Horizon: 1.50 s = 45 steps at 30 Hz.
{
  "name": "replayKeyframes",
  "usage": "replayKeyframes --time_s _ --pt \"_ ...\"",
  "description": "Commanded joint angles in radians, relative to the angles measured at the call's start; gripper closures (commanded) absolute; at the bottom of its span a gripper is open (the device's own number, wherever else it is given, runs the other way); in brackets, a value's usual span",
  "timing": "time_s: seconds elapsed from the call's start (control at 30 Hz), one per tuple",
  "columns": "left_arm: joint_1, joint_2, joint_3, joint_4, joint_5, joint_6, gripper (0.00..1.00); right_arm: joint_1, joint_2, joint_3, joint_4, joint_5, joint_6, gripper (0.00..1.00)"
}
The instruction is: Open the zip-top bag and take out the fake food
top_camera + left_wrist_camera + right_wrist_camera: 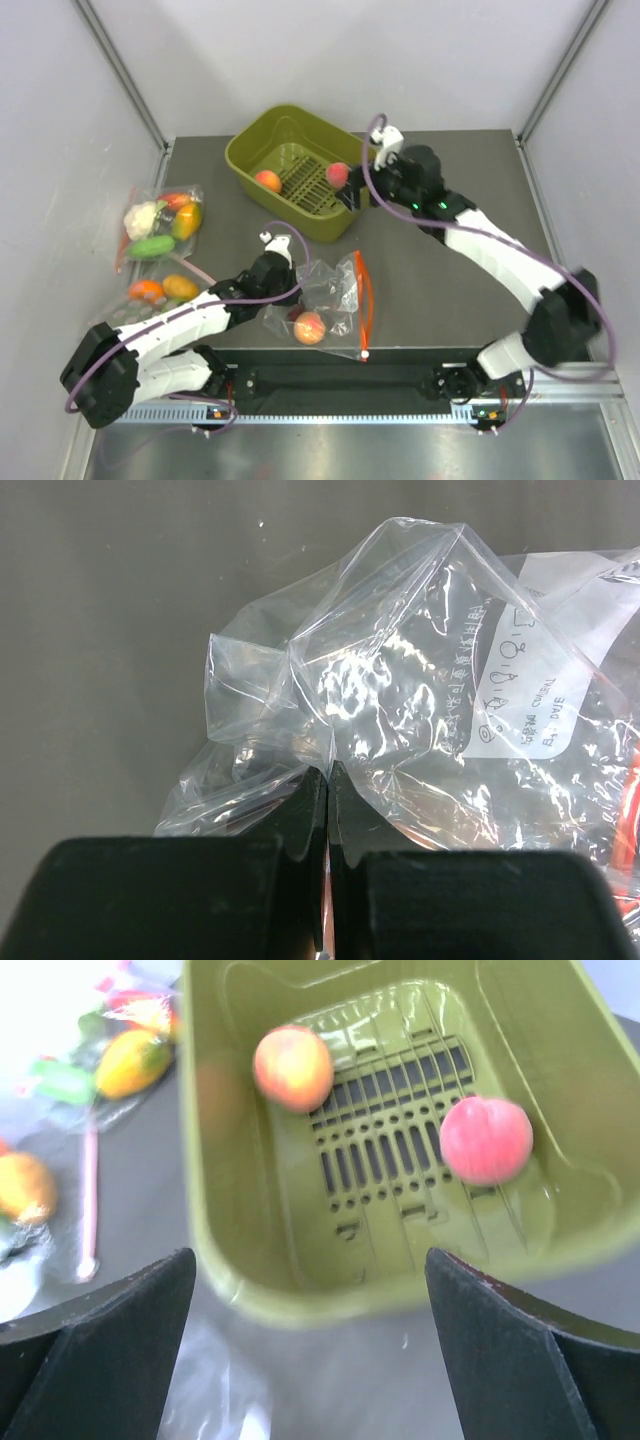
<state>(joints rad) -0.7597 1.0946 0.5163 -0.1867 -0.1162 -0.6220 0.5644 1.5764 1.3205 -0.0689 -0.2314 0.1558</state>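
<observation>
The clear zip-top bag (330, 292) lies on the dark table near the front, its orange-red zip strip (365, 300) on the right side. One peach of the fake food (309, 327) shows inside it. My left gripper (288, 280) is shut on a fold of the bag's plastic (400, 700), its tips (328, 772) pressed together. Two more peaches (267, 181) (338, 174) lie in the green basket (250, 150). My right gripper (352, 196) hovers open over the basket's near rim (300, 1300), nothing between its fingers (120, 1330). Both basket peaches (293, 1067) (486, 1139) show in the right wrist view.
Two other clear bags of vegetables lie at the table's left edge, one (160, 222) with cauliflower and cucumber, one (160, 292) with orange pieces. White walls close in the table at the back and both sides.
</observation>
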Motion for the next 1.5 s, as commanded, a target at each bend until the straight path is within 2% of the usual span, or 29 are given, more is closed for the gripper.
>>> replayKeyframes --time_s 0.0,0.13,0.2,0.23,0.37,0.43,0.5,0.77,0.87,1.07,1.3,1.47 --pt "0.002 -0.033 0.034 0.004 -0.031 -0.001 1.00 -0.006 -0.269 -0.157 0.057 0.026 -0.006 0.05" --pt "0.003 -0.044 0.036 -0.013 -0.049 0.005 1.00 -0.005 -0.458 -0.465 0.046 0.090 0.043 0.07" --pt "0.003 -0.045 0.037 -0.016 -0.056 0.008 1.00 -0.003 -0.545 -0.555 0.044 0.095 0.073 0.10" --pt "0.005 -0.045 0.039 -0.022 -0.057 0.010 1.00 0.005 -0.570 -0.629 0.044 0.101 0.100 0.14" --pt "0.005 -0.048 0.044 -0.025 -0.057 0.013 1.00 0.074 -0.650 -0.754 0.037 0.165 0.163 0.29" --pt "0.007 -0.050 0.047 -0.028 -0.057 0.010 1.00 0.132 -0.659 -0.777 0.018 0.226 0.182 0.37" --pt "0.007 -0.052 0.044 -0.026 -0.057 0.007 1.00 0.176 -0.650 -0.781 0.004 0.297 0.185 0.39" --pt "0.007 -0.047 0.041 -0.016 -0.048 -0.004 1.00 0.287 -0.569 -0.765 0.063 0.277 0.205 0.41" --pt "0.007 -0.042 0.041 -0.005 -0.042 -0.008 1.00 0.324 -0.514 -0.764 0.148 0.235 0.214 0.43" --pt "0.007 -0.030 0.033 0.007 -0.046 -0.022 1.00 0.410 -0.412 -0.765 0.302 0.149 0.243 0.43" --pt "0.007 -0.016 0.014 0.050 -0.046 -0.045 1.00 0.500 -0.300 -0.735 0.402 0.107 0.269 0.40" --pt "0.007 -0.007 0.004 0.055 -0.062 -0.042 1.00 0.528 -0.289 -0.716 0.354 0.196 0.272 0.38"
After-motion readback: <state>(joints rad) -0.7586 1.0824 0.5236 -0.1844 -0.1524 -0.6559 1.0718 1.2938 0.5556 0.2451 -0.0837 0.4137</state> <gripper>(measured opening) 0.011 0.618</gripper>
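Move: The peach left in the bag lies about 27 cm back from the right hand, 9 cm left and 22 cm below; the bag's orange zip strip is 24 cm back, 4 cm right and 20 cm below, the dark fruit 24 cm back, 12 cm left and 22 cm below. From the left hand, still pinching the bag film, the peach is 6 cm back, 4 cm right and 3 cm below. The right hand swings some 24 cm back and down, then left against the zip strip, fingers narrowing but open. ##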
